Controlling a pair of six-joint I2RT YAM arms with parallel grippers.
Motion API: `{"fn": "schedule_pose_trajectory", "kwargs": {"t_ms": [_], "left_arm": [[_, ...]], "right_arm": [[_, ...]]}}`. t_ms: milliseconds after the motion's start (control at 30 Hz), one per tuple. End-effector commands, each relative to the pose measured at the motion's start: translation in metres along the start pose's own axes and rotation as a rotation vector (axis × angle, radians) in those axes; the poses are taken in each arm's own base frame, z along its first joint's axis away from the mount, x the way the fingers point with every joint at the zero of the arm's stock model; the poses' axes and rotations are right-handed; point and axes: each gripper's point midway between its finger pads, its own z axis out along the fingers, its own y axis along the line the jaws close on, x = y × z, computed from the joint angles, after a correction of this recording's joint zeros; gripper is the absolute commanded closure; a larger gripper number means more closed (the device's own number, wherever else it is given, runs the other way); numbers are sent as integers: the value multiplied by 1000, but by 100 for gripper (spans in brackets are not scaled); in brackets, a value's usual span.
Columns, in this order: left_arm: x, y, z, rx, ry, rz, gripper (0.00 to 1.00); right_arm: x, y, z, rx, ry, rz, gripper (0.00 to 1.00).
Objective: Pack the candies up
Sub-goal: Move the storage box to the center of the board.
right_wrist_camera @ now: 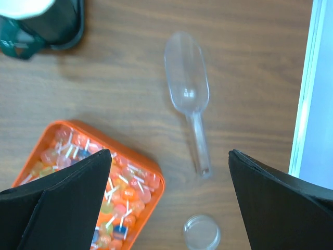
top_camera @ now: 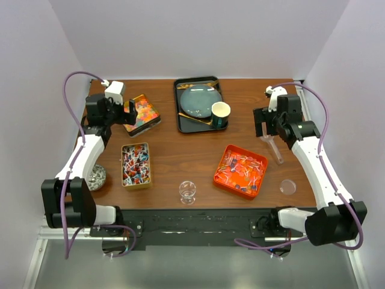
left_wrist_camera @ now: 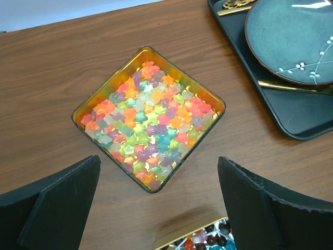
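The candies lie in three containers. Multicoloured star candies (left_wrist_camera: 148,122) fill a square gold tin (left_wrist_camera: 109,83) at the back left (top_camera: 143,112). Wrapped stick candies fill a rectangular gold tin (top_camera: 136,164), whose corner shows in the left wrist view (left_wrist_camera: 200,239). More stick candies (right_wrist_camera: 119,198) fill an orange tray (right_wrist_camera: 156,179) at the front right (top_camera: 231,187). My left gripper (left_wrist_camera: 158,208) is open and empty, hovering beside the star tin (top_camera: 124,113). My right gripper (right_wrist_camera: 171,203) is open and empty above a clear plastic scoop (right_wrist_camera: 188,88), at the right of the table (top_camera: 263,123).
A black tray (top_camera: 180,114) at the back holds a blue plate (top_camera: 198,99) and a green cup (top_camera: 221,114). A small stemmed glass (top_camera: 188,191) stands at the front middle. A clear round lid (top_camera: 288,187) lies at the front right. A silvery ball (top_camera: 96,177) sits at the left edge.
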Motion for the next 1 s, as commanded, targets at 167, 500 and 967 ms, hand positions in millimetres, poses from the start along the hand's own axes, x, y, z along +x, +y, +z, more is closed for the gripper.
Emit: {"fn": "schedule_pose_trajectory", "kwargs": {"t_ms": [167, 500, 967], "left_arm": [[-8, -8, -28, 22, -54, -15, 0], [12, -42, -64, 245, 97, 196, 9], [110, -105, -91, 568, 327, 458, 32]], "right_arm": [[-6, 1, -6, -48, -26, -181, 1], [24, 58, -15, -450, 35, -392, 2], [93, 91, -11, -557, 120, -743, 6]]}}
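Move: The lollipop tin lies about 17 cm back and 4 cm right of the left hand, some 17 cm below; the gummy tin sits about 5 cm ahead and 4 cm right, and a silvery bowl 22 cm back and 12 cm left. The orange box is roughly 9 cm back and 11 cm left of the right hand, 20 cm lower, with the clear scoop 3 cm ahead and 3 cm right, and a round lid 14 cm back and 7 cm right. Towards the lollipop tin the left hand draws back about 14 cm and right, first rising slightly, then sinking, turning clockwise while its fingers start to close. The orange box draws the right hand: after a near pause it heads left, back and down in about equal parts, turning some 50 degrees counter-clockwise with fingers wide. Both end above the containers, touching neither. ##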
